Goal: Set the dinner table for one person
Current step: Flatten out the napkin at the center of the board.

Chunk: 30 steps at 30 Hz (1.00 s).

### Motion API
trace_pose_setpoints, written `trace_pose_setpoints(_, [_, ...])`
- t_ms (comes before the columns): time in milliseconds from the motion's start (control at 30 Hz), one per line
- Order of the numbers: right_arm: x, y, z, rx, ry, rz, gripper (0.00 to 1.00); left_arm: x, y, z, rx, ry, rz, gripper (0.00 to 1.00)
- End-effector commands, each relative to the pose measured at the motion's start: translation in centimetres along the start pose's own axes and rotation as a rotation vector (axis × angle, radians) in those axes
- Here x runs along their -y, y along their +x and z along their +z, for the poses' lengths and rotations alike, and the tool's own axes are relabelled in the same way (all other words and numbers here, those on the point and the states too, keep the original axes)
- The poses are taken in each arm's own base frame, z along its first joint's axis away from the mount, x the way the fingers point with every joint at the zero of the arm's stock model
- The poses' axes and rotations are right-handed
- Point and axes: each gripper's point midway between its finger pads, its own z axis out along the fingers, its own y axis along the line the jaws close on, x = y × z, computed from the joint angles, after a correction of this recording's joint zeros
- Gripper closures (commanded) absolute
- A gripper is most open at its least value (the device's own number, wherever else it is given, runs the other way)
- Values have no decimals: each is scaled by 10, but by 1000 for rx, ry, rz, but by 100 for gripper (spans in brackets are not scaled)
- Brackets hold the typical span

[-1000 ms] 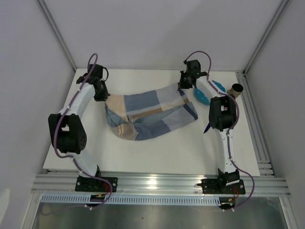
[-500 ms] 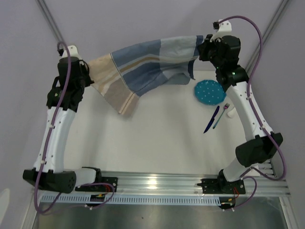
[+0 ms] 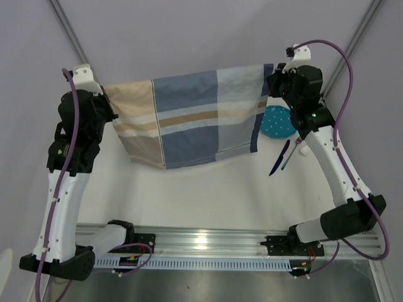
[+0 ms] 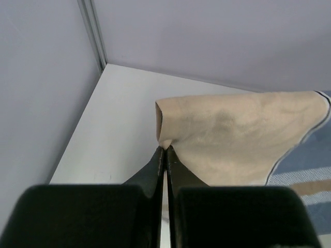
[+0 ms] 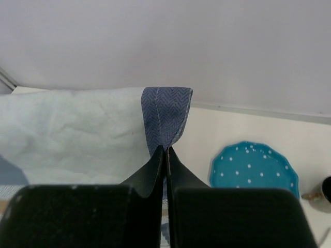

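A blue-and-beige checked placemat [image 3: 189, 116] hangs stretched in the air between both arms, above the white dinner table [image 3: 208, 189]. My left gripper [image 3: 106, 94] is shut on its beige corner [image 4: 165, 137]; in the left wrist view the gripper [image 4: 165, 149] pinches the cloth at the fingertips. My right gripper [image 3: 271, 78] is shut on the dark blue corner [image 5: 165, 116], the gripper [image 5: 165, 150] pinching it in the right wrist view. A teal dotted plate [image 3: 279, 121] lies at the far right, also the plate [image 5: 254, 168] beyond the right fingers.
A dark blue knife [image 3: 279, 157] and a teal fork [image 3: 291, 153] lie side by side right of centre, near the plate. A small white object [image 3: 305, 150] sits beside the fork. Grey walls and silver rails [image 3: 208, 239] enclose the tabletop.
Both arms have lifted the placemat off the table by its corners and pulled it taut; it now hangs flat and spread, where a second ago it lay crumpled on the surface.
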Motion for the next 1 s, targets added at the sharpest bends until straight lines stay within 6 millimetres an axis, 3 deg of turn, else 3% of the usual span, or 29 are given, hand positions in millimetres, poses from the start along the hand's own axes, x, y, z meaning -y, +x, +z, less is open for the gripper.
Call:
trace_pose_setpoints(0, [-10,-52,-58,158,-14,33,100,2,-16,-38,86,62,25,100])
trace_pose_setpoints(167, [-19,-55,-133,218,-7,30,100,1,4,-71,91,123,38,99])
trace_pose_setpoints(267, [-11,-57,-170,255,35,48,100,-5,12,-91,126,148,40,100])
trace_pose_setpoints(367, [-13,-52,-189,247,6,47,100,-12,30,-101,121,152,36,100])
trace_pose_setpoints(500, [-5,-50,-198,234,45,36,100,-16,36,-106,123,149,44,100])
trace_pose_setpoints(667, [2,-26,-168,155,113,28,100,-17,37,-79,124,82,79,99])
trace_pose_setpoints(700, [1,-5,-150,101,124,28,100,-15,41,-70,115,74,87,99])
trace_pose_setpoints(767, [6,13,-130,57,164,31,100,-7,51,-46,77,63,118,100])
trace_pose_setpoints(800, [8,33,-109,-3,191,29,100,-3,48,-33,97,52,113,100])
trace_pose_setpoints(867, [12,51,-86,-47,227,36,100,10,66,4,39,48,173,100])
trace_pose_setpoints(900, [16,75,-63,-109,250,49,100,20,68,19,29,62,184,99])
trace_pose_setpoints(933, [17,86,-50,-132,253,65,100,24,79,34,-13,54,196,100])
trace_pose_setpoints(967, [14,101,-38,-166,236,72,100,33,94,61,-81,40,215,100])
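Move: The board's centre, where the napkin is to go, lies about 8 cm ahead of the left hand, 37 cm right and 42 cm below. From the right hand it is some 5 cm back, 26 cm left and 40 cm down; the plate is about 13 cm ahead and 15 cm right, the knife 6 cm back and 12 cm right, both about 40 cm below. Still pinching the napkin's upper corners, both hands swing back some 12–20 cm, then forward again and down. ##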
